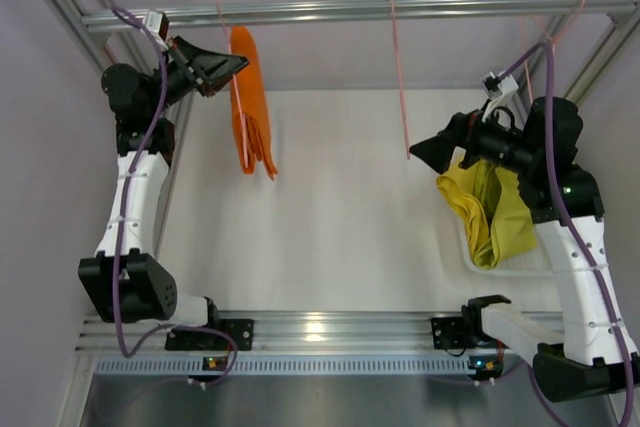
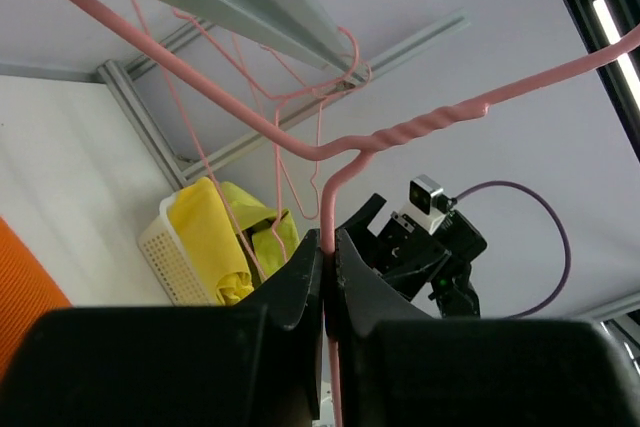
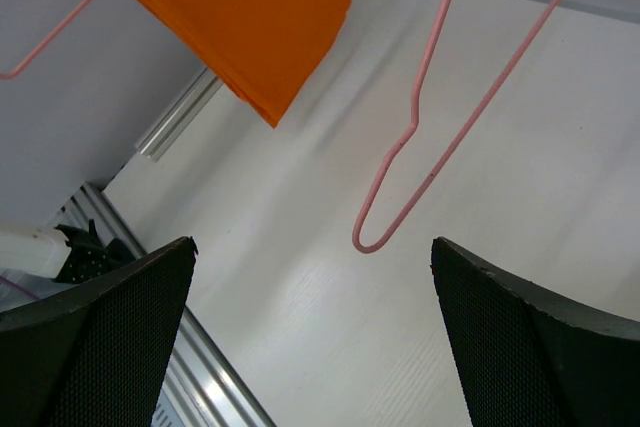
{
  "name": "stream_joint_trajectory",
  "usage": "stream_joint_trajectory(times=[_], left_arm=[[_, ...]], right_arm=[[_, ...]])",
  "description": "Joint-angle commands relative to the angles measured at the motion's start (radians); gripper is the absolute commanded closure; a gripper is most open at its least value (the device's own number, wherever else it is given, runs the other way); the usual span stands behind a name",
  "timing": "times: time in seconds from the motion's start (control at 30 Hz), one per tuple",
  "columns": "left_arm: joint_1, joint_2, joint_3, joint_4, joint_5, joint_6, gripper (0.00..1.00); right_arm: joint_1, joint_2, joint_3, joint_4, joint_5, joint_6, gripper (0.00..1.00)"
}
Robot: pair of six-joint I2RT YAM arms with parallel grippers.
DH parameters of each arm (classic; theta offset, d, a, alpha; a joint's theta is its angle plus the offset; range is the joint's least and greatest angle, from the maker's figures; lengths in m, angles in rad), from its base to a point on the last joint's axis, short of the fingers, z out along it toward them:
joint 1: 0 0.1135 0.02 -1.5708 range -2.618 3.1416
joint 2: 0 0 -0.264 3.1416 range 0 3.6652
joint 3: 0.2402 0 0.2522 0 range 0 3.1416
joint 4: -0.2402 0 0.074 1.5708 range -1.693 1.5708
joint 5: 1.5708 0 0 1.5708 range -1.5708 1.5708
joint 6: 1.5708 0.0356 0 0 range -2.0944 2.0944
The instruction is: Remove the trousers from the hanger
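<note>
The bright orange trousers (image 1: 254,107) hang folded over a pink hanger (image 1: 228,32) lifted off the top rail at the left. My left gripper (image 1: 238,65) is shut on that hanger's wire (image 2: 330,197) just below its twisted neck, and its jaws (image 2: 327,239) pinch the pink wire. The orange cloth (image 2: 22,292) shows at the lower left of the left wrist view. My right gripper (image 1: 422,153) stands open near mid-table, with nothing between its fingers (image 3: 312,242). Yellow trousers (image 1: 470,202) and yellow-green trousers (image 1: 512,222) lie in a white basket (image 1: 470,252) under the right arm.
An empty pink hanger (image 1: 400,77) hangs from the rail's middle, its lower loop (image 3: 420,137) just ahead of my right gripper. Another pink hanger (image 1: 572,2) hangs at the far right. The aluminium rail (image 1: 400,9) spans the back, and frame posts stand at both sides.
</note>
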Motion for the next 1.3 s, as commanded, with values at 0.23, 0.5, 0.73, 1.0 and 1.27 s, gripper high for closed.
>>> stream_joint_trajectory(times=[0.23, 0.5, 0.73, 1.0, 1.27], left_arm=[[-0.063, -0.319, -0.300, 0.136, 0.002, 0.022, 1.00], [-0.152, -0.406, -0.236, -0.169, -0.148, 0.092, 1.00], [-0.151, -0.432, -0.153, -0.303, -0.277, 0.054, 1.00], [-0.151, -0.409, -0.069, -0.298, -0.324, -0.027, 1.00], [-0.152, -0.402, -0.001, -0.304, -0.327, -0.061, 1.00]], right_arm=[[0.025, -0.034, -0.022, 0.075, -0.023, -0.055, 0.00], [0.352, -0.092, -0.125, 0.211, 0.223, -0.192, 0.00], [0.731, -0.078, -0.221, 0.449, 0.559, -0.284, 0.00], [0.932, 0.135, -0.194, 0.749, 0.802, -0.244, 0.01], [0.957, 0.265, -0.143, 0.921, 0.771, -0.238, 0.00]])
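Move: The orange trousers hang on the hanger whose neck the left hand already grips, their middle about 18 cm below that hand, 6 ahead and 3 to its right; the rail is some 6 cm ahead and 3 above. From the open right hand they lie roughly 28 cm left, 17 ahead and 7 below, with the nearer empty hanger about 5 cm left, 14 ahead and 3 above. Open right hand sweeps about 22 cm left towards the trousers while left draws their hanger 9 cm back. ##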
